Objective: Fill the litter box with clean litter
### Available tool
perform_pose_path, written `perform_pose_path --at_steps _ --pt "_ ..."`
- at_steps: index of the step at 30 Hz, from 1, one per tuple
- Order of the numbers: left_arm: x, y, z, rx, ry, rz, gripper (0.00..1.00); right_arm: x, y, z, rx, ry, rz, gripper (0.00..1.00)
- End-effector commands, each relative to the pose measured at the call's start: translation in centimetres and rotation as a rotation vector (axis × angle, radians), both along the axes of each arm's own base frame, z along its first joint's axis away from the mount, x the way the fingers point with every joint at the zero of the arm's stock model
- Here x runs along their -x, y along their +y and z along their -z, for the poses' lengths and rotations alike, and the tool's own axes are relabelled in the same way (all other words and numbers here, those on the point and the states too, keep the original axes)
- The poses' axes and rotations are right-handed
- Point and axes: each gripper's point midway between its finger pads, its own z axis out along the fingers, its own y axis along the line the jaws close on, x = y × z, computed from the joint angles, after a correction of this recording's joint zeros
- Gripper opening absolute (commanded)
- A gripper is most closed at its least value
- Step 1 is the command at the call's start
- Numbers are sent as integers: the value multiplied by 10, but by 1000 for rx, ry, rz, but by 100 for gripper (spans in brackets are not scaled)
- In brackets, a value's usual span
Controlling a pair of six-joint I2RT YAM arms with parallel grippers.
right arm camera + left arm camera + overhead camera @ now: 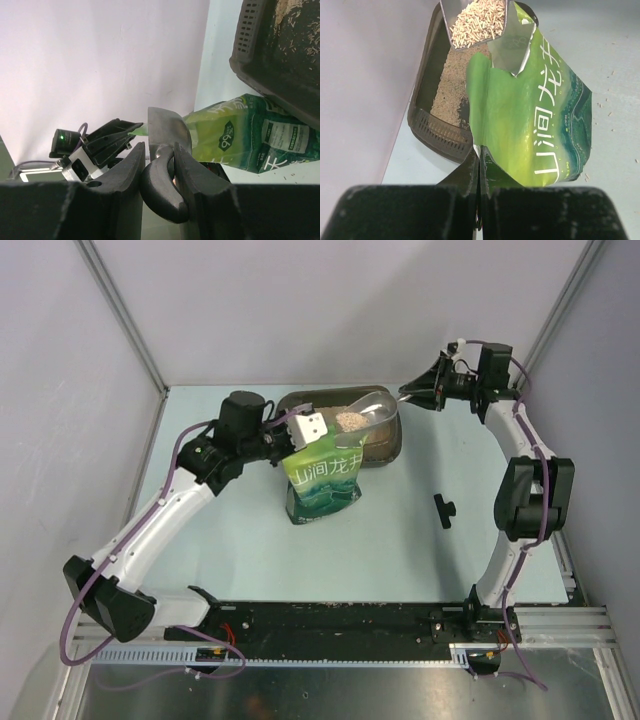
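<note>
The dark litter box [385, 445] lies at the back of the table, with beige clean litter [451, 87] covering part of its floor. A green bag [322, 482] leans against its near side, open at the top. My left gripper [480, 156] is shut on the bag's edge. My right gripper [159, 148] is shut on the dark handle [164, 187] of a silver scoop [368, 410]. The scoop is held above the box and the bag's mouth. A heap of beige pellets [476, 22] lies in it.
A small black object [443, 510] lies on the table to the right of the bag. White walls close in the back and left side, close behind the litter box [280, 55]. A few stray granules lie on the table beside the bag [535, 115].
</note>
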Motion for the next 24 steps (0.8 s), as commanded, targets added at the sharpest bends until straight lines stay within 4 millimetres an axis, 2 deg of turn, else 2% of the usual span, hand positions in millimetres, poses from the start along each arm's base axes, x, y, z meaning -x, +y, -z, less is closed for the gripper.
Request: perform_pose_path --at_steps 1,6,7,9,14,16,20,24 --pt "-13 21 -33 6 -159 -81 0 -18 -2 -12 -55 -27 -22 0" --pt "-12 29 -20 -45 -144 -103 0 -51 -9 -3 -67 -24 9 0" --pt "-13 32 -19 -58 -147 -110 0 -62 -11 10 -67 -8 19 0" --pt "-10 38 -12 -87 -136 -118 0 -78 -14 8 -56 -52 45 0" --pt "3 53 -1 -131 -119 -142 0 -125 -15 42 -6 -88 115 0" --pt "10 59 4 -147 -113 -143 0 -131 -13 51 16 -120 116 0" --pt "13 68 -2 -156 -131 -176 0 -149 -12 73 97 -144 178 0" --pt "18 78 -2 -167 -149 -189 0 -163 -11 73 175 -217 242 0"
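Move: Out ahead of the right hand, which holds the litter-filled scoop over the bag's mouth, the litter box has its middle about 13 cm forward, 14 cm left and 25 cm down. The litter bag's middle stands some 9 cm back, 17 cm left and 18 cm below that hand; the black T-shaped tool lies about 11 cm back, 11 cm right and 29 cm down. From the left hand, pinching the bag's top edge, the box is 25 cm ahead, 8 cm right and 25 cm down, the bag's middle 2 cm ahead, 5 cm right and 15 cm down. Carrying the loaded scoop off the bag's mouth, the right hand sweeps forward about 15 cm and sinks about 10 cm to bring the bowl over the litter box, turning roughly 10 degrees clockwise but not tipping the litter out, its grip on the handle kept. The left hand keeps the bag's top edge pinched and draws it some 5 cm left, lastly a little back as well. ##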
